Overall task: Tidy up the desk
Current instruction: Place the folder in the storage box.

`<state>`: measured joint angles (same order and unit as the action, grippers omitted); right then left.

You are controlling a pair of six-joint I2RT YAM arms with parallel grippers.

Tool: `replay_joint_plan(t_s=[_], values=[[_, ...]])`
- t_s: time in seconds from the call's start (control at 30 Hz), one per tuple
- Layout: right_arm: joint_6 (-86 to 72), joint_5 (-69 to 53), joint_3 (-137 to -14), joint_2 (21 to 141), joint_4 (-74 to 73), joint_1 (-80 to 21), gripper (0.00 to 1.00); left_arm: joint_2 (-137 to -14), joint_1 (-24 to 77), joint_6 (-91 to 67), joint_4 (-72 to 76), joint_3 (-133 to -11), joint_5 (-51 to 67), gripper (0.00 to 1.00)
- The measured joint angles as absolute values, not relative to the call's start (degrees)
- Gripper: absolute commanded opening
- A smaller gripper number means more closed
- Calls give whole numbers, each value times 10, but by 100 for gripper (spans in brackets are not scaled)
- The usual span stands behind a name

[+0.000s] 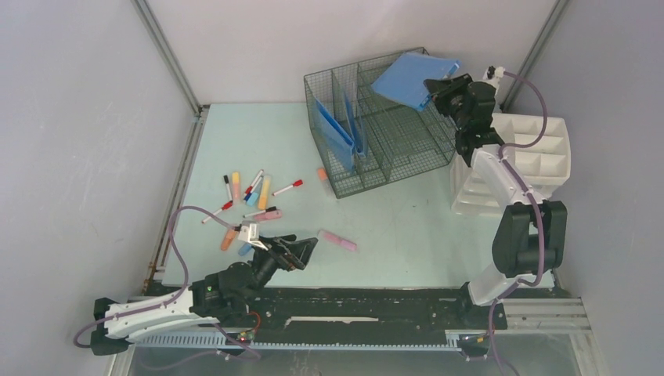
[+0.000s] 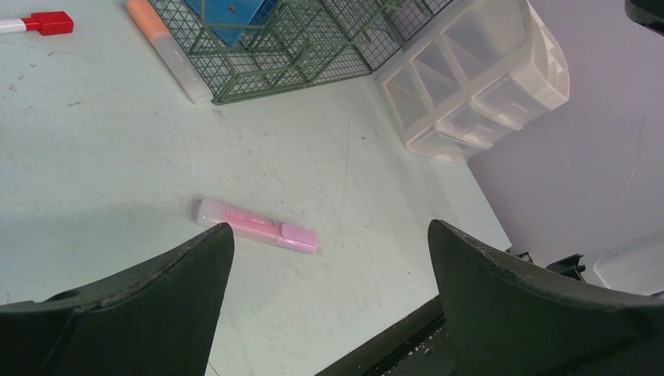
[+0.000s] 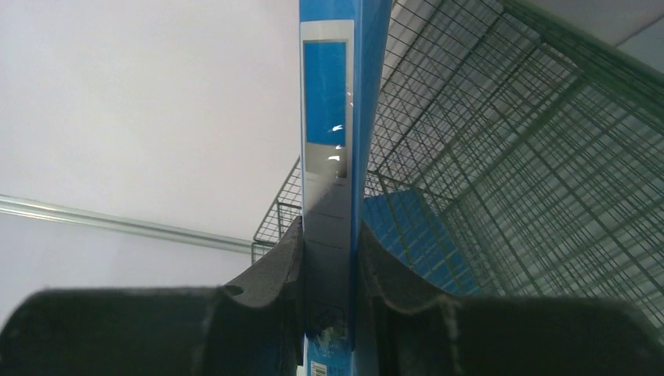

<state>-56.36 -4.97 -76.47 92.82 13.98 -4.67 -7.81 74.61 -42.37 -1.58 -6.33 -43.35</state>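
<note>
The pale mint-green desk (image 1: 407, 227) holds a green wire basket (image 1: 376, 168) at the back. Two blue folders (image 1: 337, 129) stand in its left slots. My right gripper (image 1: 433, 86) is shut on the spine of another blue folder (image 1: 411, 78) (image 3: 329, 141), held above the basket's right side. Near the front, my left gripper (image 1: 301, 252) (image 2: 329, 235) hovers open with nothing between its fingers. A pink highlighter (image 1: 338, 240) (image 2: 257, 225) lies just beyond it. Several markers and highlighters (image 1: 250, 196) are scattered at the left.
A white plastic drawer organizer (image 1: 525, 160) (image 2: 478, 74) stands at the right, behind my right arm. An orange highlighter (image 2: 168, 51) lies against the basket's front left corner, and a red-capped marker (image 2: 35, 23) lies further left. A black rail (image 1: 368, 301) runs along the near edge.
</note>
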Motion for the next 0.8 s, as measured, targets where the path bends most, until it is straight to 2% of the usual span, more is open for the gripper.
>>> replay_joint_plan(t_s=[0.1,0.27,0.4,0.67,0.8], values=[[-562,-48,-753,928,139,-47,23,-78,746,-426,-16,-63,-433,100],[-537,-58,-753,925,116,-43,51,-73,746,-431,-15,-63,-430,100],[-495,-74,-753,913,71,-43,62,-70,746,-435,-10,-63,-427,100],[-416,-98,-753,890,-30,-44,73,-62,746,-440,-3,-53,-411,100],[-379,-112,-754,877,-79,-45,85,-59,746,-441,-1,-53,-402,100]])
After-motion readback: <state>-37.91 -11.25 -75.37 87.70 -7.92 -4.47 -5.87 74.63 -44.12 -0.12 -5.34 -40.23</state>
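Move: The blue folder is still pinched by its spine in the right hand. The wire storage box's wide right-hand compartment has its middle about 3 cm ahead, 7 cm left and 18 cm below that hand. The standing folders are roughly 35 cm left and level with it fore and aft, 20 cm lower; the white drawer unit is some 32 cm right, 14 cm back and 20 cm lower. From the idle left hand, the compartment lies about 42 cm ahead and 40 cm right, near its own height. The blue folder is lowered a centimetre or two into the right compartment by the right hand, whose fingers then open wide and let go of the spine. Opening all the while, the hand sinks further, about 6 cm in all, and draws back some 5 cm, rolling its left side down nearly 20 degrees as the fingertips tip down and swing slightly left. ##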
